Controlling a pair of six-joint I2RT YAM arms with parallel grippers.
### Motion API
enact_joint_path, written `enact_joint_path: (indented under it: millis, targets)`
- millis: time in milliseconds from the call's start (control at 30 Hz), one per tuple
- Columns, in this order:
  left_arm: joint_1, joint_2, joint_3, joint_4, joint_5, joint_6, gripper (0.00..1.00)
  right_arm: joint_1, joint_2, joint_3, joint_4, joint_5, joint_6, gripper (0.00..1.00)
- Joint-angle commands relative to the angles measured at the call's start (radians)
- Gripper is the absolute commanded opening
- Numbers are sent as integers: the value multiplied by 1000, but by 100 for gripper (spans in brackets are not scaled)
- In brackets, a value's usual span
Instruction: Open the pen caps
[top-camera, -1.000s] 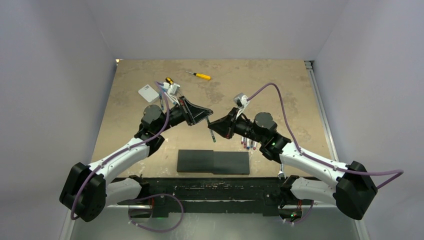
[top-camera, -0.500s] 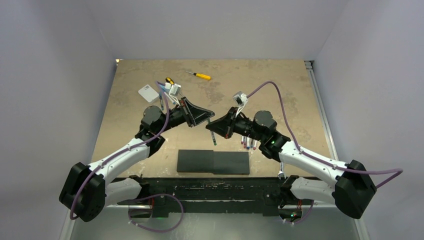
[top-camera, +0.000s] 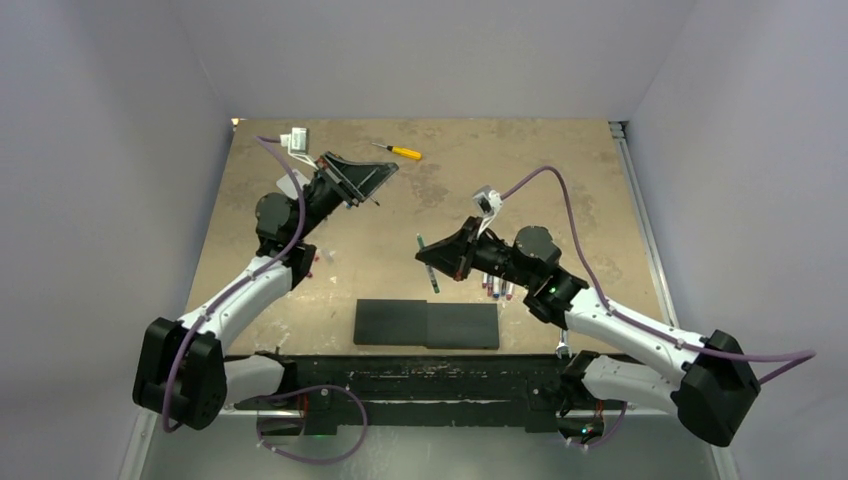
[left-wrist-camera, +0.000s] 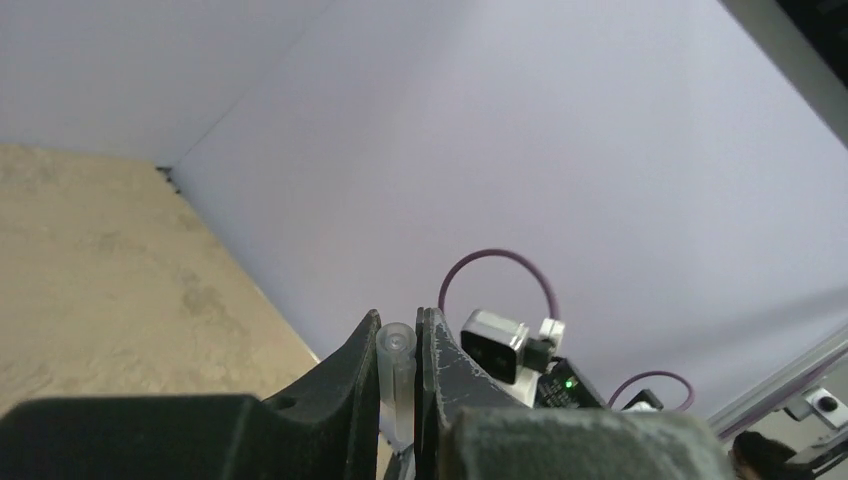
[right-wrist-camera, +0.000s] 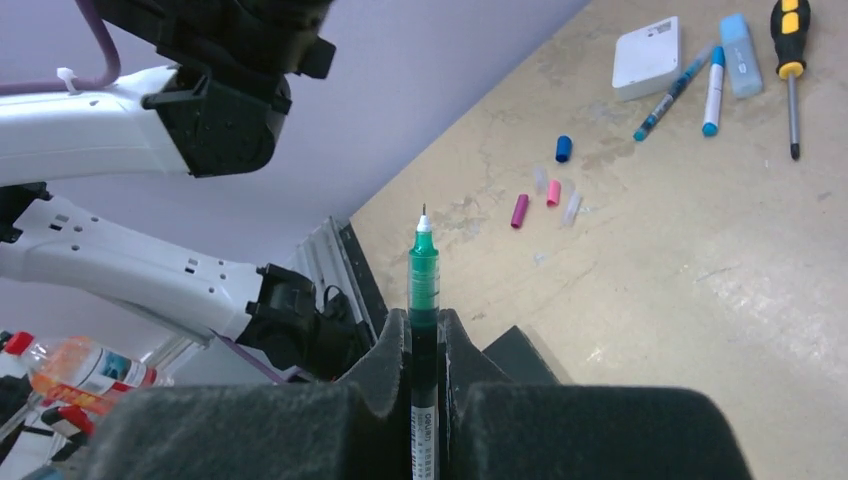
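Note:
A clear pen cap stands pinched between the fingers of my left gripper, which is shut on it and raised over the table, a little left of the middle and toward the back. My right gripper is shut on a green pen whose bare tip points upward; in the top view the gripper holds the pen at mid-table. Loose caps lie on the table: blue, magenta, pink and a clear one. Two light-blue capped pens lie beyond them.
A black block lies near the front edge. A yellow screwdriver rests at the back. A white box, a pale blue highlighter and a black-and-yellow screwdriver sit together. Several pens lie under the right arm.
The left gripper has pulled away from the right one, swinging back and up with the clear cap. The right gripper keeps the pen, now bare-tipped, almost in place.

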Motion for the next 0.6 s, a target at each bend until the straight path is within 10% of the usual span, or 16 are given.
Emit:
enact_joint_path:
  millis: [0,267,567]
  targets:
    - [4,-4,76,101,-64,-44,0,2,-47,14,-72,95,-16,0]
    - [2,-166,77,-655,-226,354,0,-9,135,148,-471,833,-36,0]
    - [1,-430,-125,-1049,-352,486,0,-99,480,279,-518,833,1,0]
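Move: The right hand holds the green pen; its free spot, at the left end of the row of open pens, lies about 13 cm ahead, 12 cm right and 26 cm below. The row's middle is 5 cm right of that spot; the black blocks are some 11 cm nearer and 11 cm left of the spot. From the left hand, holding the clear cap, the loose caps lie roughly 9 cm ahead, 17 cm left, 36 cm down; the white box is 20 cm beyond them, 8 cm farther left. Still pinching the uncapped green pen, the right hand swings down, forward and right towards the pen row, some 23 cm in all, turning clockwise and tipping its fingers down. The left hand keeps the clear cap shut between its fingers, rises about 2.5 cm, then drops some 13 cm while drawing left towards the loose caps, its fingers dipping nearly level. ##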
